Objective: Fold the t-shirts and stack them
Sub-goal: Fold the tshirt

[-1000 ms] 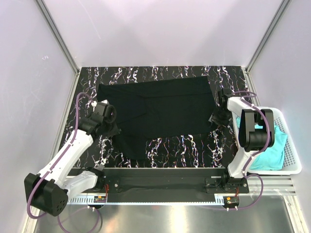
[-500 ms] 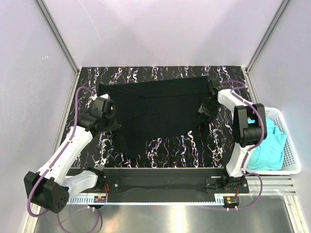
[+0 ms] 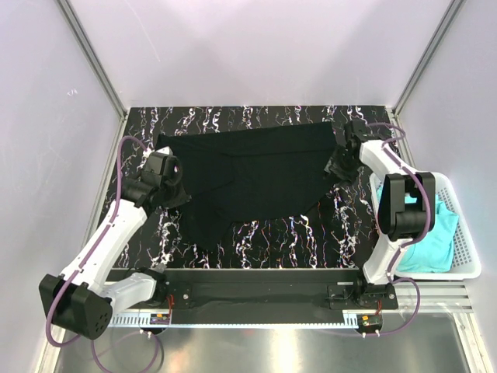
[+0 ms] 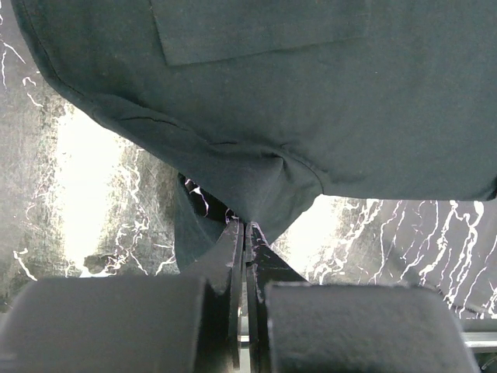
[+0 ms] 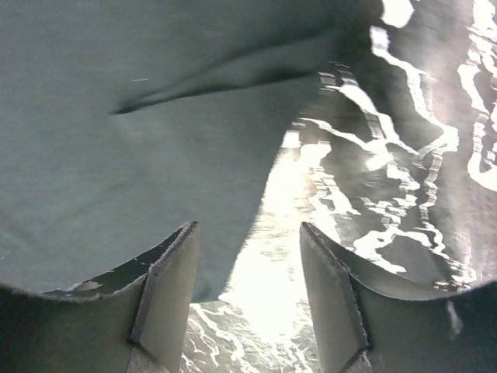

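A large black t-shirt (image 3: 256, 171) lies spread across the far half of the dark marbled table (image 3: 311, 233). My left gripper (image 3: 178, 196) is at its left side, shut on a pinched fold of the black cloth (image 4: 311, 93), which rises in a peak from the jaws (image 4: 247, 227). My right gripper (image 3: 338, 166) is at the shirt's right edge. It stands open (image 5: 247, 225), its left finger over the black cloth (image 5: 116, 155) and its right finger over bare table, with nothing between them. A turquoise t-shirt (image 3: 431, 237) lies in the basket.
A white lattice basket (image 3: 468, 260) sits off the table's right side beside the right arm. Pale walls close in the table at the back and both sides. The arm bases and a black rail run along the near edge.
My right gripper has moved away from me along the shirt's right edge toward its far corner. The shirt's front right hem has drawn in to a slant. My left gripper has shifted slightly, still gripping cloth.
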Motion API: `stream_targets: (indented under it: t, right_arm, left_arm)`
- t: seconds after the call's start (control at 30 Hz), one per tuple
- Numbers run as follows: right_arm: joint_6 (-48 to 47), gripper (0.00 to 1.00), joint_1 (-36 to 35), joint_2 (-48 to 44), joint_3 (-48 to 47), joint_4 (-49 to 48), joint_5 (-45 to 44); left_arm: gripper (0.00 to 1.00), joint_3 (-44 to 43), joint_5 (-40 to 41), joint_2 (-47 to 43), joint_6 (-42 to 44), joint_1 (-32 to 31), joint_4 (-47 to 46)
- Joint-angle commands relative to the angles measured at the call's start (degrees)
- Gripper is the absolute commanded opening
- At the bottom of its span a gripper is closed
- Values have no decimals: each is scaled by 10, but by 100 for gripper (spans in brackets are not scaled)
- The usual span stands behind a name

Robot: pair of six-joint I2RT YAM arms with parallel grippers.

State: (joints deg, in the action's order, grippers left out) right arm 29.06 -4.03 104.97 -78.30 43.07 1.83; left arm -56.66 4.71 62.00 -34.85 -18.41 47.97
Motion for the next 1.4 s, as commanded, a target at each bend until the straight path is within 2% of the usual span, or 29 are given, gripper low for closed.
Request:
stream_targets:
  t: [0.0, 0.13, 0.27, 0.37, 0.67, 0.93, 1.37]
  right_arm:
    - [15, 60, 18, -23, 20, -24, 60]
    - [37, 57, 17, 15, -1, -39, 68]
    - [51, 57, 4, 51, -46, -31, 35]
    - [42, 56, -18, 104, -121, 11, 1]
    - [13, 46, -62, 175, -214, 38, -61]
    - [2, 39, -71, 203, -237, 58, -74]
    - [-4, 38, -95, 219, -249, 61, -81]
  left_arm:
    - [0, -20, -8, 3, 3, 6, -17]
    - [0, -19, -16, 1, 4, 11, -23]
    - [0, -15, -21, 1, 3, 12, -26]
    - [0, -5, -22, -3, 0, 12, -31]
    - [0, 16, -32, -23, -3, 16, -44]
    - [0, 27, -40, -28, -6, 20, -45]
    - [0, 34, -44, -29, -11, 19, -49]
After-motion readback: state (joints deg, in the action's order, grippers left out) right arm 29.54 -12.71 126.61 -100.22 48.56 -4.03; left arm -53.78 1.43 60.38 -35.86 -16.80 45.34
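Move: The t-shirt's short crease near its right end has its inner tip about 6 cm ahead of the right hand, 6 cm to its left and 5 cm below. The shirt's right edge runs almost straight under that hand, and its far right corner is roughly 14 cm ahead, level sideways. The basket stands some 23 cm to the hand's right and 14 cm back. From the left hand, the crease is about 19 cm ahead, 31 cm right and 15 cm below. The crease near the t-shirt's right end is what the right hand goes for: from over the shirt's right edge it travels about 6 cm forward and 5 cm left while sinking nearly 5 cm, easing back a centimetre at the last, its fingers narrowing from well open to under half. The left hand keeps the near left part of the shirt pinched and raised, almost in place. ##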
